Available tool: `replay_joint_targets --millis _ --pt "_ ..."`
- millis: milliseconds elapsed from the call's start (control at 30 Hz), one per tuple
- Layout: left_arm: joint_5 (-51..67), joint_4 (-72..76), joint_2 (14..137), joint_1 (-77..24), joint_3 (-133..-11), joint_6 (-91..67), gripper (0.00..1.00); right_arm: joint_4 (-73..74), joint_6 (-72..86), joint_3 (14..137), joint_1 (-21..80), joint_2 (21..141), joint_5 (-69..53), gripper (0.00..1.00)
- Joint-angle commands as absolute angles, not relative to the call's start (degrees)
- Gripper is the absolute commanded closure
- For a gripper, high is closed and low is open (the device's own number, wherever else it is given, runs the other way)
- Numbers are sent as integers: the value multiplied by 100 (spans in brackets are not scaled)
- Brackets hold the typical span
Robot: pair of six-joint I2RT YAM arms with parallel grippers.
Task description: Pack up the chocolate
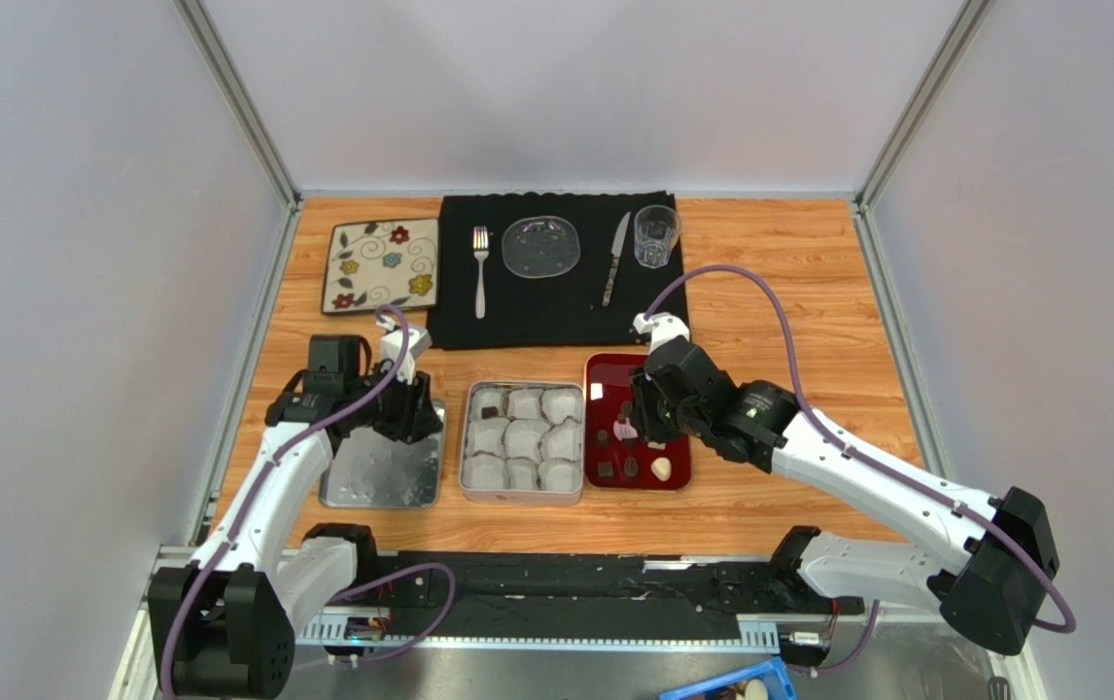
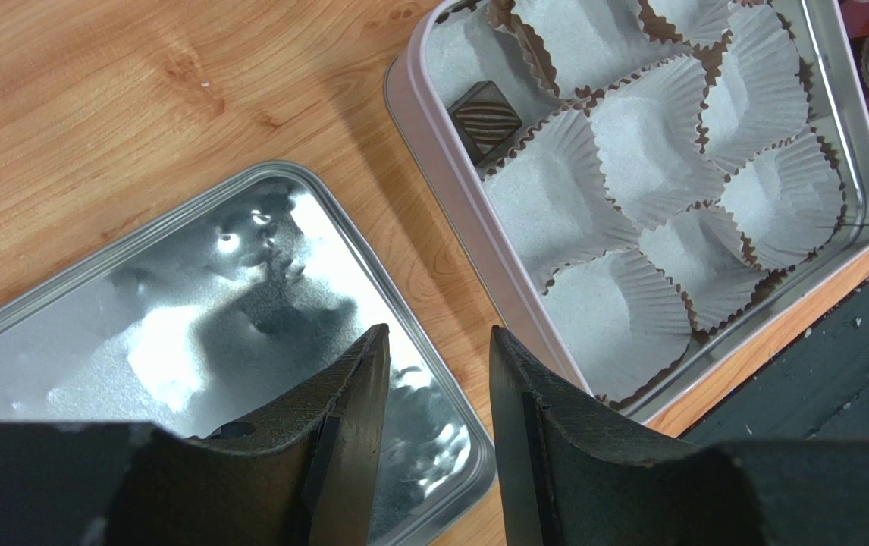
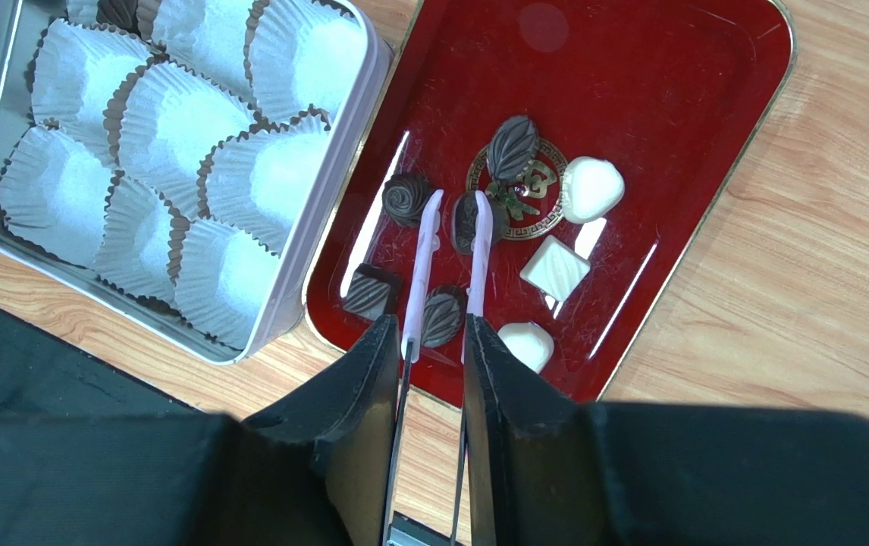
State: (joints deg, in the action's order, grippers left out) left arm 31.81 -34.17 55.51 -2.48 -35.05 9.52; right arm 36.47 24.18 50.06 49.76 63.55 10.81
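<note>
Several chocolates lie on the red tray: dark ones, and cream-white ones. My right gripper is shut on pink-tipped tongs. The right tong tip is over a dark piece on the tray, the left tip beside it. The tin holds crinkled white paper cups, and one dark square chocolate sits in a corner cup. My left gripper is open and empty over the corner of the tin lid, beside the tin.
A black placemat at the back carries a fork, a glass plate, a knife and a glass. A flowered tile lies to its left. A black strip runs along the near edge.
</note>
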Motion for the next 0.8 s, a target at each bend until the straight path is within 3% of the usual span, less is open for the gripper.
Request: replay_joint_targets --millis 0,400,767 --pt "3296 -3445 5449 -237 -3744 1046 53 3559 2444 5089 4896 6293 914 81" --pt "3331 -3410 5414 -237 -3700 993 54 4095 2268 5827 4702 6311 809 92" --pt "3375 -3384 5388 -237 -3709 932 54 4123 1934 6275 4413 6662 739 91"
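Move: The right hand holds the pink-tipped tongs low over the red tray, the tips empty between two dark chocolates. The swirled chocolate lies about 5 cm ahead, 5 cm left and 8 cm below; the oval chocolate also 5 cm ahead but 2 cm left; the shell chocolate 2 cm ahead and 2 cm left, equally low. From the left hand, the swirled chocolate is some 21 cm right and 2 cm ahead. Right hand raises the still-empty tongs about 5 cm and slightly forward from the dark chocolates, squeezing tips closer. ##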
